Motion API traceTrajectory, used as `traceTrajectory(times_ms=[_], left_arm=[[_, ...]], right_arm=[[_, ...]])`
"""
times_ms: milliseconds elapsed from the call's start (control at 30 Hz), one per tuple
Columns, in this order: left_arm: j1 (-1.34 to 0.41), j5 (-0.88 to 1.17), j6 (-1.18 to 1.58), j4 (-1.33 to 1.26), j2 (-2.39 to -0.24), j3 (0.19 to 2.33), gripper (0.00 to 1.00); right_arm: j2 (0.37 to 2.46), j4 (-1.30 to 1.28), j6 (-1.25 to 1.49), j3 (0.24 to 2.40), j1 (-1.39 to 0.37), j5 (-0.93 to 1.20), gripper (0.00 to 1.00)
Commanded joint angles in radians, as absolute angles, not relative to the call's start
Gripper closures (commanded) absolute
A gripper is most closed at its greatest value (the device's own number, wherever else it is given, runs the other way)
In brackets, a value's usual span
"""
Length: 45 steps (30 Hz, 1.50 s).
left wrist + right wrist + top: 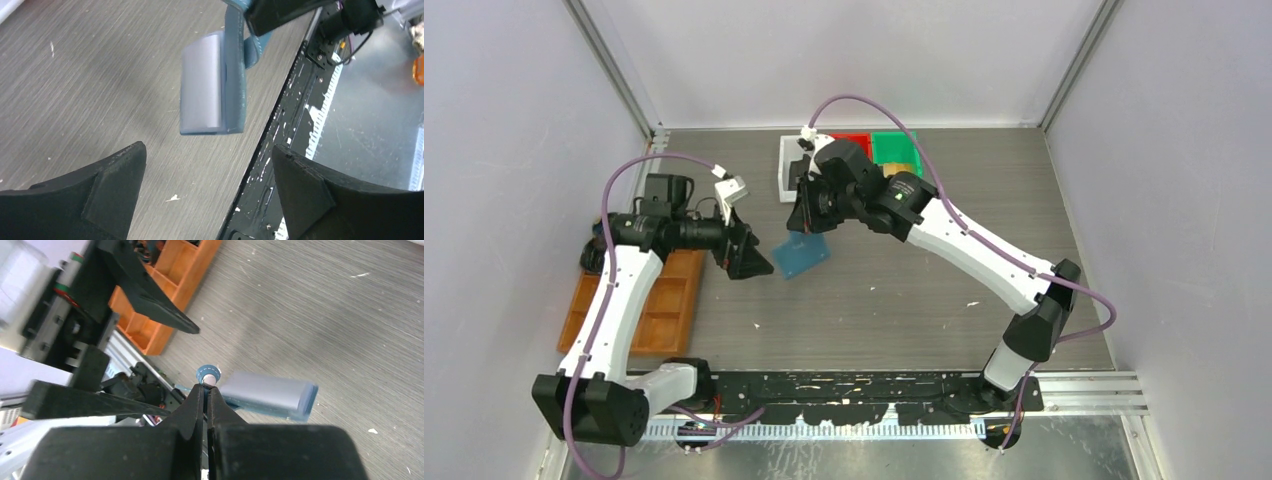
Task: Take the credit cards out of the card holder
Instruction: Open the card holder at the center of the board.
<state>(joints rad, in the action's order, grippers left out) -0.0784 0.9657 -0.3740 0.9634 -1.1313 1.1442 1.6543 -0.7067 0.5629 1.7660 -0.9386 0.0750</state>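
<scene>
The blue card holder [802,255] hangs above the table's middle. My right gripper [807,228] is shut on its tab, just behind the snap button [207,375]. In the right wrist view the holder's body [270,392] hangs past the gripper [205,390], pale face up. My left gripper [762,267] is open and empty just left of the holder, not touching it. In the left wrist view the holder [210,85] hangs ahead of the open gripper [207,170]. No credit cards show; they are hidden or out of view.
An orange-brown compartment tray [649,310] lies under the left arm. White [788,175], red [856,140] and green [894,147] bins stand at the back behind the right arm. A black rail [864,385] runs along the table's near edge.
</scene>
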Motion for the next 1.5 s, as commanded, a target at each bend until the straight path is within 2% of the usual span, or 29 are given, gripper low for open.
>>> traceTrajectory(times_ms=[0, 200, 333, 433, 667, 733, 833, 867, 900, 1000, 1067, 1167, 1300, 1467], left_arm=[[-0.128, 0.977, -0.549, 1.010, -1.062, 1.193, 0.07], [-0.222, 0.925, -0.358, 0.775, -0.971, 1.140, 0.14], [-0.269, 0.888, -0.331, 0.744, -0.974, 1.135, 0.36], [-0.271, 0.876, -0.337, 0.744, -0.985, 1.129, 0.48], [-0.281, 0.882, -0.410, 0.799, -1.005, 1.145, 0.57], [-0.287, 0.883, -0.415, 0.793, -1.007, 1.146, 0.66], [-0.291, 0.908, -0.449, 0.808, -1.006, 1.155, 0.91], [-0.293, 0.922, -0.499, 0.831, -1.001, 1.160, 0.98], [-0.297, 0.931, -0.570, 0.863, -0.992, 1.163, 1.00], [-0.312, 0.907, -0.838, 0.934, -0.941, 1.148, 1.00], [-0.323, 0.878, -1.049, 0.949, -0.899, 1.129, 1.00], [-0.336, 0.876, -1.436, 1.004, -0.822, 1.086, 1.00], [-0.336, 0.890, -2.016, 0.963, -0.680, 0.918, 1.00], [-0.336, 1.001, -2.239, 0.837, -0.704, 0.886, 1.00]], right_arm=[[1.639, -0.715, 0.529, 1.865, -0.937, 0.172, 0.99], [1.645, -0.722, 0.553, 1.913, -0.937, 0.165, 0.99], [1.635, -0.699, 0.572, 1.908, -0.937, 0.187, 0.99], [1.618, -0.668, 0.589, 1.890, -0.939, 0.213, 0.99], [1.598, -0.636, 0.604, 1.857, -0.946, 0.259, 0.99], [1.597, -0.628, 0.612, 1.851, -0.948, 0.270, 0.99], [1.593, -0.623, 0.620, 1.847, -0.951, 0.284, 0.98], [1.589, -0.624, 0.623, 1.846, -0.950, 0.282, 0.91], [1.581, -0.626, 0.626, 1.842, -0.950, 0.280, 0.82], [1.545, -0.641, 0.623, 1.831, -0.939, 0.287, 0.38], [1.521, -0.656, 0.617, 1.821, -0.918, 0.302, 0.23], [1.486, -0.678, 0.608, 1.778, -0.849, 0.348, 0.12], [1.474, -0.692, 0.702, 1.670, -0.680, 0.429, 0.05], [1.471, -0.647, 0.870, 1.492, -0.644, 0.451, 0.01]])
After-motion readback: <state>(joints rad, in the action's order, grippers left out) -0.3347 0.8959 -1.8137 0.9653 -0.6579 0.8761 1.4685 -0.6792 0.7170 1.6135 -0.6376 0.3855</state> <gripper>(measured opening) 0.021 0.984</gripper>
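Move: About 7 cm to the open left hand's right, 1 cm farther out and some 1 cm lower, the card holder hangs from the right hand's shut fingers. From the right hand, its middle lies roughly 3 cm back, 1 cm left and 5 cm below. The white bin stands some 29 cm ahead of the left hand, 6 cm right and 22 cm below, and the red bin is 10 cm to the right of the white one. Closing in on the card holder, the left hand moves about 3 cm right, 2 cm back and 3 cm up and pinches its edge, while the right hand, still gripping, lifts about 4 cm and draws back 3 cm. The right then opens, lets go and pulls away some 10 cm right and 5 cm forward, as the left draws the holder back 4 cm, rolling it roughly 80 degrees. ##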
